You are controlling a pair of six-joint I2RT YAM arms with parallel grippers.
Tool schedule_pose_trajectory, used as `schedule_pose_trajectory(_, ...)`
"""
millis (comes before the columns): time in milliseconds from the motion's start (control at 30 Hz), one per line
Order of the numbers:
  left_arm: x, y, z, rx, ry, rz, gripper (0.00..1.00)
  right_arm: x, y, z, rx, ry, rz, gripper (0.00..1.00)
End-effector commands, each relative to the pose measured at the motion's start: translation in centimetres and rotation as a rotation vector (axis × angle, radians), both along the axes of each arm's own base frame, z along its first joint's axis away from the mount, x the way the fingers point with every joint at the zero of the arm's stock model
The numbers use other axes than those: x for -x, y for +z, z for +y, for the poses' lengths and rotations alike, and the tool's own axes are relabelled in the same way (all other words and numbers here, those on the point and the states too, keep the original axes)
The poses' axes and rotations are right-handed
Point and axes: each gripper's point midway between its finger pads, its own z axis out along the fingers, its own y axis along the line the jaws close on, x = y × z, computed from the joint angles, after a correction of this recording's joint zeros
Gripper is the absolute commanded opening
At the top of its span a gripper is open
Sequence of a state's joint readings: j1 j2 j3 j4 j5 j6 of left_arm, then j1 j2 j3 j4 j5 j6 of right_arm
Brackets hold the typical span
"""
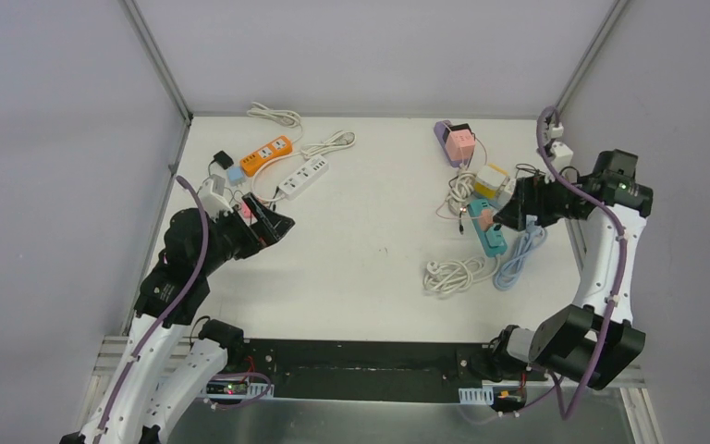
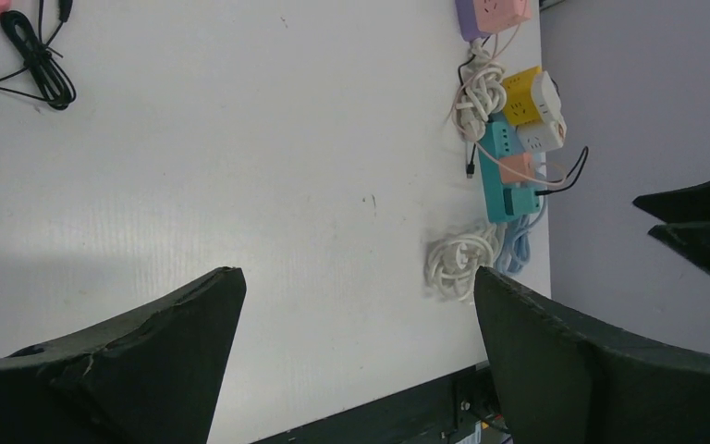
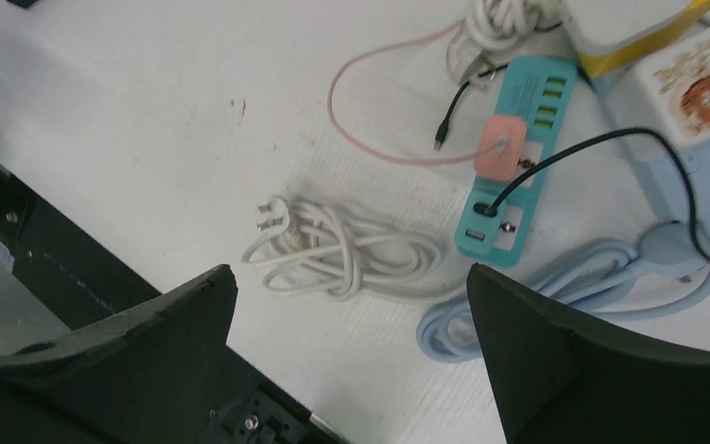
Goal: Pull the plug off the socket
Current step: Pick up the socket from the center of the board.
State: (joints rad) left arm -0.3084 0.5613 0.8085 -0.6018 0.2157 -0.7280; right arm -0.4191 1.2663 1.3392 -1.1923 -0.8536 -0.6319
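A teal power strip (image 3: 515,153) lies at the table's right side, also in the top view (image 1: 491,234) and the left wrist view (image 2: 497,180). A pink plug (image 3: 501,148) with a thin pink cord sits in it, and a black plug (image 3: 485,211) with a black cable sits nearer its end. My right gripper (image 1: 507,217) hovers open just right of the strip; in its own view (image 3: 351,273) nothing is between the fingers. My left gripper (image 1: 275,223) is open and empty at the left, far from the strip (image 2: 359,277).
A coiled white cable (image 3: 342,245) and a light blue cable (image 3: 555,296) lie in front of the strip. A yellow-white cube socket (image 1: 492,180) and a purple strip with a pink cube (image 1: 453,141) sit behind it. Orange (image 1: 266,154) and white (image 1: 303,178) strips lie back left.
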Motion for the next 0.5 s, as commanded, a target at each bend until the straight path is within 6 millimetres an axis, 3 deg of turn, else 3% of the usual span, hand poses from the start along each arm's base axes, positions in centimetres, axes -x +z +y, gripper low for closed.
schedule_pose_trajectory(0,-1.1,2.3,-1.3,0.079,-0.032,-0.058,0.99,2.4,-3.7,-0.6,0.179,0.056,0.094,1.0)
schedule_pose_trajectory(233,-0.9,1.7,-1.6,0.107,-0.036,-0.041,0.99,2.6,-7.6,-1.9,0.271,-0.035,0.168,1.0)
schedule_pose_trajectory(467,-0.5,1.4,-1.7,0.127,-0.041,-0.032,0.99,-0.6,-10.7,-2.6,0.304,-0.127,0.065,1.0)
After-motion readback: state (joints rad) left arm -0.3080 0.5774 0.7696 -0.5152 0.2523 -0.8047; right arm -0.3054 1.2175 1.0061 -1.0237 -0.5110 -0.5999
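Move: The teal socket strip that my open right hand is after lies about 12 cm ahead of it, nearly in line and some 14 cm below. The white cable bundle is about 9 cm to my left, roughly level with the hand. The blue cable lies some 6 cm ahead and 8 cm to the right, and the yellow adapter about 12 cm beyond the strip. From my left hand the strip is some 57 cm to the right and 19 cm ahead. I drop my right hand quickly, about 11 cm, to bring it low just short of the teal strip's near end. On the way it draws back some 3 cm, that backward drift stopping towards the end, while the wrist tips the fingers roughly 20 degrees steeper towards the table. I keep the fingers wide open and touch nothing yet. ##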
